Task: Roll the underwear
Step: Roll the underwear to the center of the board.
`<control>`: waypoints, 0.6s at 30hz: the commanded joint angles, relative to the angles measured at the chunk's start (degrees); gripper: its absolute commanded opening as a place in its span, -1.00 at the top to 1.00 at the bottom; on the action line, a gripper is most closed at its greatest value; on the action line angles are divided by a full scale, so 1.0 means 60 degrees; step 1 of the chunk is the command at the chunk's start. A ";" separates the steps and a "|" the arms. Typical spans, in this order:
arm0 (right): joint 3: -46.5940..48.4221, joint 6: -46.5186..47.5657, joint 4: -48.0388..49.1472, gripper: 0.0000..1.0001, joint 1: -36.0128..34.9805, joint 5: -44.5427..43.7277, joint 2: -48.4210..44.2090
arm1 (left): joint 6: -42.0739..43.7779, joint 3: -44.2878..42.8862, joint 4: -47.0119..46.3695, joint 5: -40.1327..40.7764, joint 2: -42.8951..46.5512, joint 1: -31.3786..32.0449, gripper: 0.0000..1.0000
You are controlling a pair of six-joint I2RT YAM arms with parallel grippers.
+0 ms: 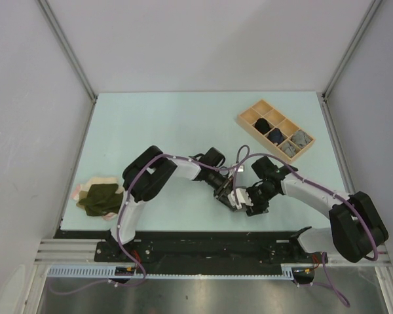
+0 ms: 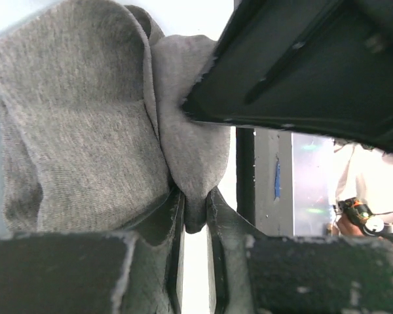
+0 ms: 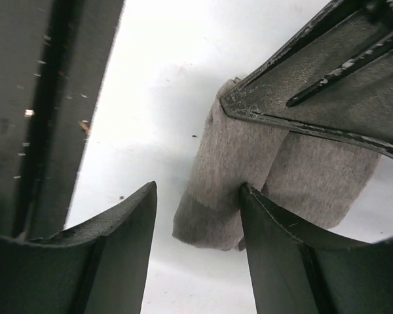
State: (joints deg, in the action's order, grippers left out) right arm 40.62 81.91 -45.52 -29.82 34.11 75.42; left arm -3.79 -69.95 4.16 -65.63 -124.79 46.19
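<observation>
A grey underwear (image 2: 85, 131) hangs bunched just above the table, a fold of it pinched between the jaws of my left gripper (image 2: 195, 196), which is shut on it. From the right wrist view the same grey underwear (image 3: 229, 163) dangles partly between the fingers of my right gripper (image 3: 198, 190). That gripper stands open; its right finger (image 3: 275, 242) touches the cloth and its left finger is apart from it. Both grippers meet near the table's front middle, left gripper (image 1: 232, 196) and right gripper (image 1: 252, 203), tip to tip.
A pile with an olive green underwear (image 1: 99, 199) on a pale pink one (image 1: 98, 180) lies at the front left edge. A light wooden tray (image 1: 249, 111) with compartments holding dark, navy and grey rolled pieces stands at the back right. Grey walls enclose the table.
</observation>
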 commanded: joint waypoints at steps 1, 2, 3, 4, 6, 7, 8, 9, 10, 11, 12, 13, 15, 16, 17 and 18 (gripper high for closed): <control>-0.0529 -0.0277 0.1211 -0.16 -0.0229 -0.1172 0.0042 | 0.0134 0.0263 0.1123 0.1123 -0.0705 -0.0052 0.65; -0.0588 -0.0292 0.1330 -0.15 -0.0244 -0.1347 0.0057 | 0.0032 0.0277 0.1079 0.1167 -0.0662 -0.0053 0.63; -0.0647 -0.0292 0.1389 -0.14 -0.0259 -0.1407 0.0115 | -0.0056 0.0335 0.0962 0.1225 -0.0589 -0.0053 0.58; -0.0705 -0.0292 0.1462 -0.09 -0.0259 -0.1465 0.0145 | -0.0129 0.0423 0.0831 0.1313 -0.0501 -0.0053 0.55; -0.0764 -0.0307 0.1478 -0.02 -0.0259 -0.1583 0.0262 | -0.0524 0.0876 0.0042 0.1663 0.0067 -0.0140 0.31; -0.0779 -0.0394 0.1507 0.06 -0.0259 -0.1612 0.0320 | -0.0714 0.1110 -0.0426 0.1984 0.0332 -0.0184 0.22; -0.0779 -0.0453 0.1522 0.10 -0.0259 -0.1685 0.0423 | -0.1093 0.1663 -0.1402 0.2161 0.0668 -0.0257 0.14; -0.0779 -0.0468 0.1507 0.14 -0.0244 -0.1700 0.0482 | -0.1285 0.1988 -0.2006 0.2323 0.1339 -0.0388 -0.01; -0.0779 -0.0511 0.1464 0.23 -0.0230 -0.1700 0.0642 | -0.1374 0.2310 -0.2447 0.2730 0.1752 -0.0462 -0.05; -0.0735 -0.0512 0.1420 0.27 -0.0215 -0.1584 0.0701 | -0.1520 0.2922 -0.2872 0.2908 0.2133 -0.0535 -0.10; -0.0677 -0.0512 0.1332 0.31 -0.0186 -0.1482 0.0760 | -0.1521 0.3204 -0.3645 0.3157 0.2485 -0.0638 -0.15; -0.0575 -0.0512 0.1070 0.38 -0.0084 -0.1336 0.0935 | -0.1492 0.3468 -0.3914 0.3377 0.3184 -0.0682 -0.16; -0.0107 -0.0483 0.0428 0.42 0.0092 -0.0706 0.1140 | -0.1361 0.4186 -0.4645 0.3919 0.3760 -0.0784 -0.19; 0.0083 -0.0396 0.0177 0.44 0.0296 -0.0269 0.1344 | -0.1317 0.4406 -0.4896 0.4008 0.4140 -0.0814 -0.20; 0.0462 -0.0322 -0.0072 0.45 0.0385 -0.0047 0.1477 | -0.1215 0.4799 -0.5072 0.4241 0.4361 -0.0843 -0.20; 0.0684 -0.0263 -0.0641 0.45 0.0473 0.0158 0.1638 | -0.1112 0.5050 -0.5610 0.4345 0.4552 -0.0844 -0.22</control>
State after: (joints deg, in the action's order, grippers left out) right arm 40.82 79.77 -38.94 -29.17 30.94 81.08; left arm -11.99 -44.40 -17.61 -47.72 -103.42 41.80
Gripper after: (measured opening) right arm 0.357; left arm 0.598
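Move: The left fingers still pinch a fold of the grey underwear, whose bundled middle lies about 3 cm ahead of that hand, 2 cm to its right and 1 cm below. From the open right hand the bundle is some 3 cm ahead, 3 cm left and 2 cm below, with the table's near edge about 8 cm straight back. The wooden box stands roughly 27 cm ahead and 12 cm to the right of the right hand, also 2 cm lower. The right hand takes over the underwear: it slides some 2 cm forward and sinks about 2 cm with its fingers either side of the bundle's near end, then closes partway and pinches that end. The left fingers meanwhile open and let go of their fold, then that hand backs off about 5 cm to the left, with some forward and a little upward travel, its wrist turning some 20 degrees counter-clockwise. ##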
